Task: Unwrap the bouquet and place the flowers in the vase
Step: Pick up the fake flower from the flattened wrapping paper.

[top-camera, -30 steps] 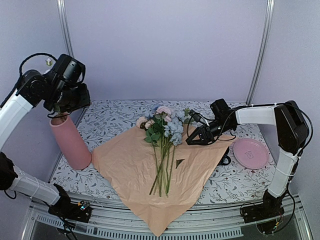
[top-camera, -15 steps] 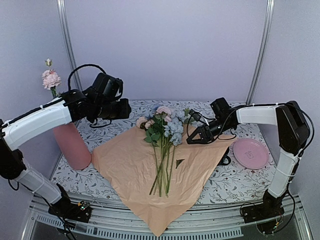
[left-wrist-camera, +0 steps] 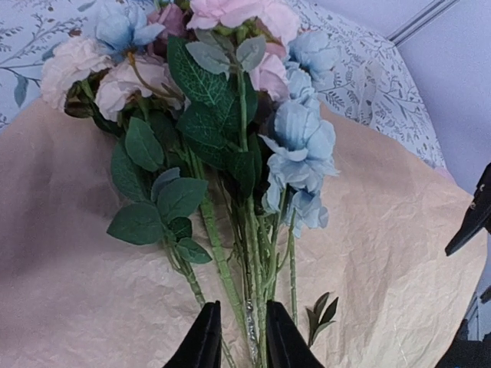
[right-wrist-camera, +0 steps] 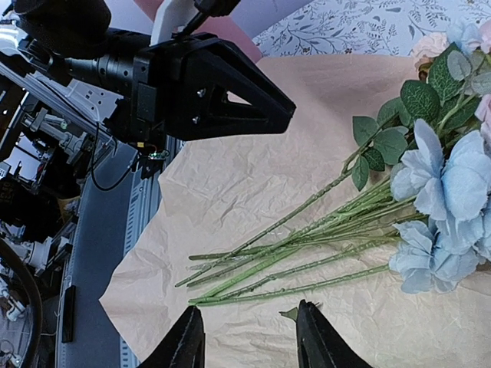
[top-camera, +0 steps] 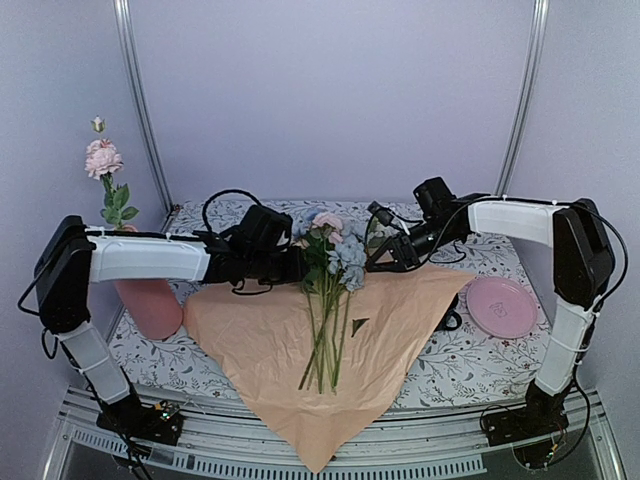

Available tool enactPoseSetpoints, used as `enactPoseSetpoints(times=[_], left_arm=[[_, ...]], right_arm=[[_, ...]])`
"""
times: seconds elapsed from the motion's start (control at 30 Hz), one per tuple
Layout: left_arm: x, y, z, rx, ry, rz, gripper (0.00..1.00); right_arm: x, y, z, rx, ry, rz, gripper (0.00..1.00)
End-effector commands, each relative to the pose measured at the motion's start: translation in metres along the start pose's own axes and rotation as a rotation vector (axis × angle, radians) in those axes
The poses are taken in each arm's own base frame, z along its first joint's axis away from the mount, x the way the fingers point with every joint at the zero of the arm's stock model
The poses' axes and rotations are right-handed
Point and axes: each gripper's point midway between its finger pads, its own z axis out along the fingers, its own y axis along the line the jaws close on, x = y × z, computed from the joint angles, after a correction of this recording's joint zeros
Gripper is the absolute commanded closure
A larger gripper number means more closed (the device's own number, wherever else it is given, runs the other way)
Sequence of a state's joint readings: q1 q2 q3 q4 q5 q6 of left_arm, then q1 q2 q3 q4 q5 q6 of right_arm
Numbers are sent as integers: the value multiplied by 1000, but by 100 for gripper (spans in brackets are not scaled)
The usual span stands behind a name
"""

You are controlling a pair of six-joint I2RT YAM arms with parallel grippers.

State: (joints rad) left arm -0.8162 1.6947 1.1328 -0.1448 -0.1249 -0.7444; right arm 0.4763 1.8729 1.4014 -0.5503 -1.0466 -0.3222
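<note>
The bouquet lies unwrapped: its peach paper (top-camera: 270,340) is spread flat with the flowers (top-camera: 335,255) on it, heads toward the back and stems (top-camera: 322,345) toward me. The tall pink vase (top-camera: 150,300) stands at the left with one pink flower (top-camera: 103,160) in it. My left gripper (top-camera: 303,268) reaches in from the left. In the left wrist view its fingers (left-wrist-camera: 203,341) straddle a few green stems (left-wrist-camera: 253,307) with a small gap left, so the left gripper (left-wrist-camera: 242,341) is open. My right gripper (top-camera: 378,258) hovers open by the flower heads. Nothing is between the right gripper (right-wrist-camera: 249,341) fingers.
A flat pink plate (top-camera: 500,305) lies at the right. A dark object (top-camera: 452,320) is half hidden at the paper's right corner. A loose leaf scrap (top-camera: 359,324) lies on the paper. The paper's near corner hangs over the table's front edge (top-camera: 320,450).
My left arm swung from the vase down to the stems on the paper, and its jaws narrowed. A pink flower now stands uncovered in the vase. The right gripper shifted slightly toward the back.
</note>
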Motion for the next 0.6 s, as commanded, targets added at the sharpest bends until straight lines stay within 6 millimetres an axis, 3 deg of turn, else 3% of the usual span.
enactPoseSetpoints(times=[0.0, 0.17, 0.37, 0.57], left_arm=[[19, -21, 25, 127, 50, -59, 79], [53, -6, 43, 123, 124, -61, 77], [88, 4, 48, 154, 218, -82, 72], [107, 5, 51, 191, 273, -113, 74]], right_arm=[[13, -9, 25, -16, 41, 48, 58], [34, -12, 44, -49, 65, 101, 58], [57, -10, 61, -68, 100, 126, 58], [60, -12, 65, -77, 106, 139, 59]])
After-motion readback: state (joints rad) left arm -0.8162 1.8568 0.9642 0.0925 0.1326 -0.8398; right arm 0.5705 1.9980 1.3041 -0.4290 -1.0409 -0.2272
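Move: The left hand's aim, the leafy leftmost flower stem on the wrapping paper, lies roughly 12 cm below it, 5 cm back and 3 cm to its right. The blue flowers are about 11 cm ahead and 9 cm right of that hand, while the small leaf sprig is some 6 cm back and 12 cm right. From the right hand the same stem is about 12 cm left, 2 cm back and 15 cm below; the sprig lies 2 cm left, 4 cm back. No touch on the flowers can be seen yet: the left hand sinks about 10 cm towards the leafy stem, first edging right, then drawing back some 4 cm as its fingers tip more steeply down, still partly open. The right hand, also partly open, descends about 7 cm, easing back and a little left towards the stems. ##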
